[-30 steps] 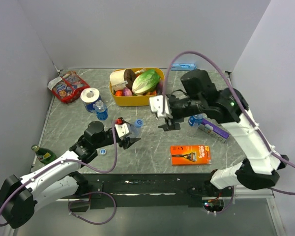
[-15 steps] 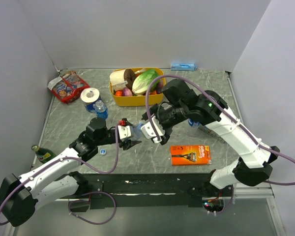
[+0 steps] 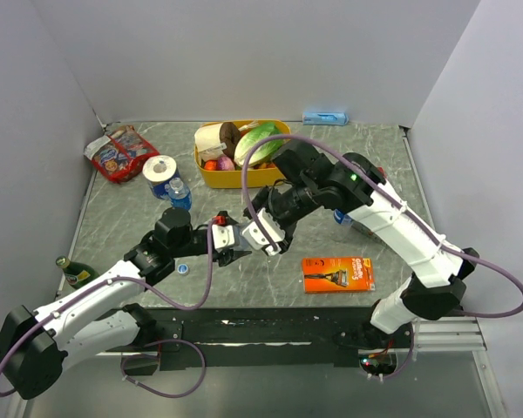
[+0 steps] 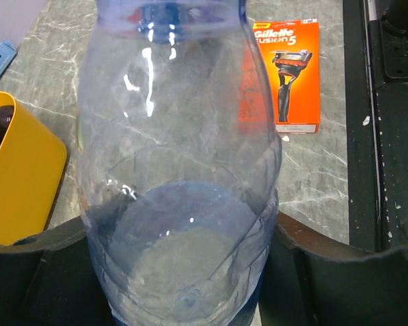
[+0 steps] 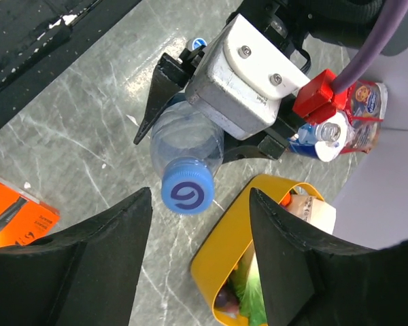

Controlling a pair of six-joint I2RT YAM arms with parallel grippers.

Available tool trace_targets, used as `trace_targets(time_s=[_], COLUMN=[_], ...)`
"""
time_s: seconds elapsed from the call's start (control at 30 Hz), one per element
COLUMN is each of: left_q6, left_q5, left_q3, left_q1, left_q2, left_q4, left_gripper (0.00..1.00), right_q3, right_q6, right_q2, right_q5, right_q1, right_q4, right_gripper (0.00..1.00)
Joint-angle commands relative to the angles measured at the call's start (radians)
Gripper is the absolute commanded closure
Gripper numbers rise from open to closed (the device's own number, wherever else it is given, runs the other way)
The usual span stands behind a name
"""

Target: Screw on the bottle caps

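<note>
My left gripper (image 4: 183, 272) is shut on a clear bottle (image 4: 177, 170), gripped low on its body and held over the table. A blue bottle cap (image 5: 187, 192) sits on that bottle's neck. My right gripper (image 5: 200, 197) hangs open right in front of the cap, its black fingers (image 5: 115, 238) apart on either side and touching nothing. From above, the right gripper (image 3: 263, 232) covers most of the held bottle (image 3: 237, 233). A loose blue cap (image 3: 183, 268) lies on the table near the left arm. A second bottle (image 3: 179, 193) stands by the paper roll, and a third bottle (image 3: 343, 214) peeks out behind the right arm.
A yellow basket (image 3: 235, 177) of food stands just behind the grippers. An orange razor pack (image 3: 337, 273) lies at the front right. A paper roll (image 3: 159, 170) and a snack bag (image 3: 118, 154) are at the back left. A green glass bottle (image 3: 78, 274) lies at the left edge.
My right arm has swung left and forward from near the basket to the capped bottle, and its jaws have narrowed a little. The left arm has kept still with the bottle.
</note>
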Motion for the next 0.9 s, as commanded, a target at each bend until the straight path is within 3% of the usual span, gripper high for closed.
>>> trace_targets(time_s=[0.0, 0.53, 0.7, 0.87], left_q6=[0.029, 0.010, -0.028, -0.101], left_q5=[0.031, -0.017, -0.095, -0.184], left_q3=[0.047, 0.030, 0.006, -0.008], left_q1=[-0.006, -0.007, -0.006, -0.006], left_q2=[0.004, -0.004, -0.010, 0.007], left_q4=[0.013, 0.053, 0.126, 0.188], left_gripper=[0.99, 0.99, 0.99, 0.99], right_q3=[0.042, 0.079, 0.128, 0.229], right_q6=[-0.041, -0.010, 0.148, 0.408], right_q2=[0.006, 0.080, 0.132, 0.253], right_q5=[-0.010, 0.032, 0.029, -0.027], right_q1=[0.004, 0.006, -0.022, -0.075], right_q4=[-0.108, -0.196, -0.194, -0.234], right_gripper=[0.36, 0.57, 0.67, 0.76])
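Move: The blue cap already sits on the neck of the bottle held by the left hand. It lies about 2 cm below the right hand point and 1 cm to its left, between the open fingers; the bottle's middle is some 9 cm below and 3 cm left. On the table about 30 cm below the right hand, the razor box lies 19 cm right and 5 cm back, and the yellow basket about 20 cm ahead and 1 cm left. From the left hand, the cap is about 11 cm above and 3 cm right. Sinking a good centimetre onto the bottle top, the right hand closes its fingers until they pinch the blue cap from both sides, then carries on forward about 2 cm while starting to turn clockwise, some 10 degrees. The left hand keeps its grip on the bottle and travels forward with it, about 2 cm and slightly left, turning counter-clockwise by nearly 10 degrees. ##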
